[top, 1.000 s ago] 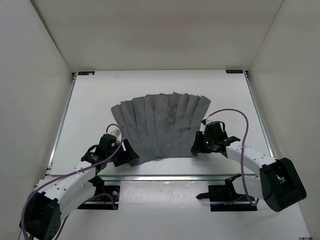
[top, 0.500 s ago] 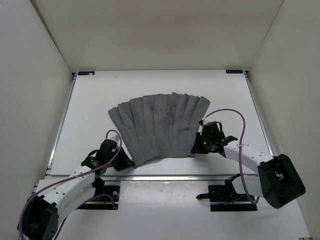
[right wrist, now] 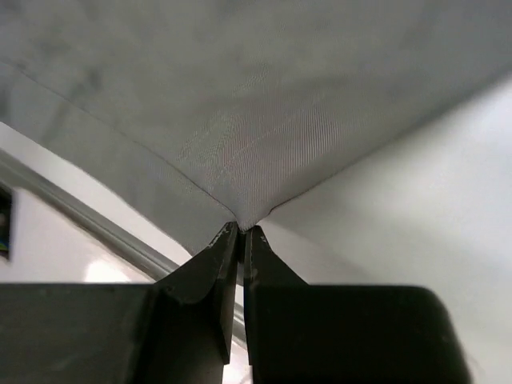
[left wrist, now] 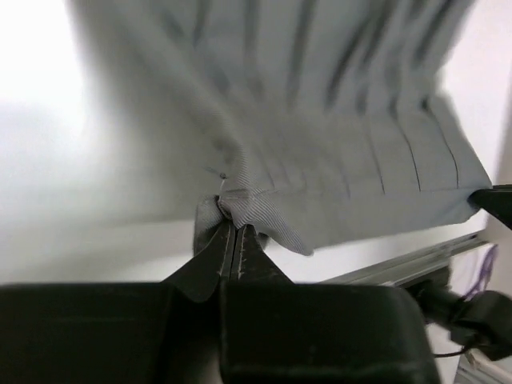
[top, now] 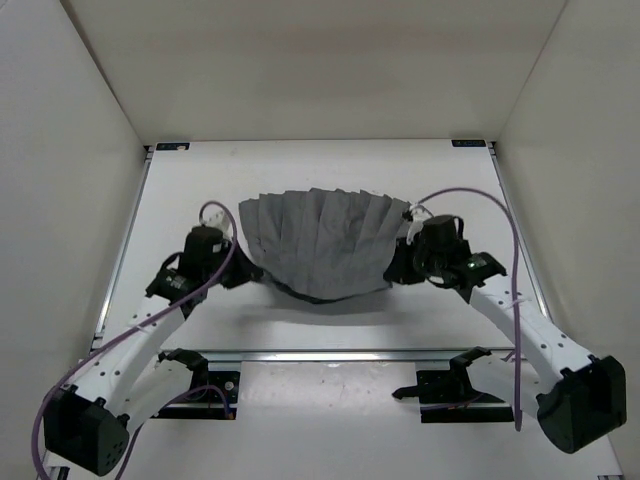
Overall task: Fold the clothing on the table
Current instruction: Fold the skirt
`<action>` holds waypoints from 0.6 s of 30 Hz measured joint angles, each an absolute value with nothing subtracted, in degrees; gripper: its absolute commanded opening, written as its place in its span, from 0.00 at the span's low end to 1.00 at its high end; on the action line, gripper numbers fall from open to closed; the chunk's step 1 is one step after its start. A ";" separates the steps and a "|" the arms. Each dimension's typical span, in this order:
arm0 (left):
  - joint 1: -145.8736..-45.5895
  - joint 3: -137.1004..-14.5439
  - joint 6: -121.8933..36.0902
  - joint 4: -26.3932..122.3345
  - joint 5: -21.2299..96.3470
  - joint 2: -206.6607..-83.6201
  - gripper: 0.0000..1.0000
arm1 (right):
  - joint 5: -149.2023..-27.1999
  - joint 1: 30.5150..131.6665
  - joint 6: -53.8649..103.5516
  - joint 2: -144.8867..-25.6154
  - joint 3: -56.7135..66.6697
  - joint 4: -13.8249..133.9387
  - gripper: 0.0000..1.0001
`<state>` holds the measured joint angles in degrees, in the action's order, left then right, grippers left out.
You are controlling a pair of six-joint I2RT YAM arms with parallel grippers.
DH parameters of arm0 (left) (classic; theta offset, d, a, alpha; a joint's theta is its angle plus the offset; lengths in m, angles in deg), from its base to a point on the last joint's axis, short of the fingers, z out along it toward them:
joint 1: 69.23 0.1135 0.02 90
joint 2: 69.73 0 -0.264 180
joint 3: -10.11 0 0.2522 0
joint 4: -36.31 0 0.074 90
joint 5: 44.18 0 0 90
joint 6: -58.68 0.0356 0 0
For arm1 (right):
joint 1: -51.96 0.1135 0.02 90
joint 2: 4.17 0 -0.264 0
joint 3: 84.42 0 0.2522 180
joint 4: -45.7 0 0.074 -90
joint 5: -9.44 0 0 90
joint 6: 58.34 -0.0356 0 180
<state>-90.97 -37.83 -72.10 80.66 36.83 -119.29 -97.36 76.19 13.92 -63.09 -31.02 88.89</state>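
Note:
The clothing (top: pixel 322 242), a dark grey pleated skirt, hangs lifted by its two near corners above the white table (top: pixel 180 200), its near edge sagging in the middle. My left gripper (top: pixel 243 272) is shut on the skirt's left near corner; the left wrist view shows a bunched fold of the fabric (left wrist: pixel 256 210) pinched at its fingertips (left wrist: pixel 234 230). On the other side, my right gripper (top: pixel 396 270) is shut on the right near corner. In the right wrist view the cloth (right wrist: pixel 240 120) fans up and away from the closed tips (right wrist: pixel 242 230).
White walls enclose the table at the back and on both sides. A metal rail (top: pixel 340 354) runs along the near edge, with the arm bases in front of it. Purple cables (top: pixel 470 200) loop above both arms.
Both grippers have shut on the skirt's near corners and lifted them up and toward the back. The skirt, flat on the table a second ago, now hangs bunched between them.

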 measured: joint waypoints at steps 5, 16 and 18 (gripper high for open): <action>-90.99 -56.82 -67.68 81.71 39.19 -121.57 0.00 | -99.02 73.44 18.88 -59.79 -12.33 93.44 0.00; -83.54 -78.48 -61.28 82.06 37.81 -125.98 0.00 | -101.44 72.24 22.38 -64.90 12.54 98.18 0.00; -82.25 -80.01 -60.21 81.84 37.68 -130.46 0.00 | -102.56 70.84 23.01 -70.19 15.84 98.12 0.00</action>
<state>-82.25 -80.01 -60.21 81.84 37.68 -130.46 -102.56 70.84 23.01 -70.19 15.84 98.12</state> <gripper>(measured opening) 0.022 0.023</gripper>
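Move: Between the two hands, each with one end of the skirt's near edge already pinched, that edge sags; its middle is some 13 cm to the left hand's right and to the right hand's left, about 1 cm back and 4 cm lower. The pleated hem's middle, where the cloth stretches out, is roughly 28 cm ahead of the hands and 10 cm below, also midway between them. The hem's left corner lies about 27 cm ahead and 8 cm left of the left hand, its right corner 27 cm ahead and 8 cm right of the right hand, both 10 cm down. Hoisting the skirt by its pinched edge, both arms sweep steeply up together by some 25 cm, edging forward as they start. As the rise runs out they reach forward, ending about 10 cm farther out, while both wrists tip the fingers up by roughly 35 degrees. The shut fingers keep their hold on the two ends throughout. ##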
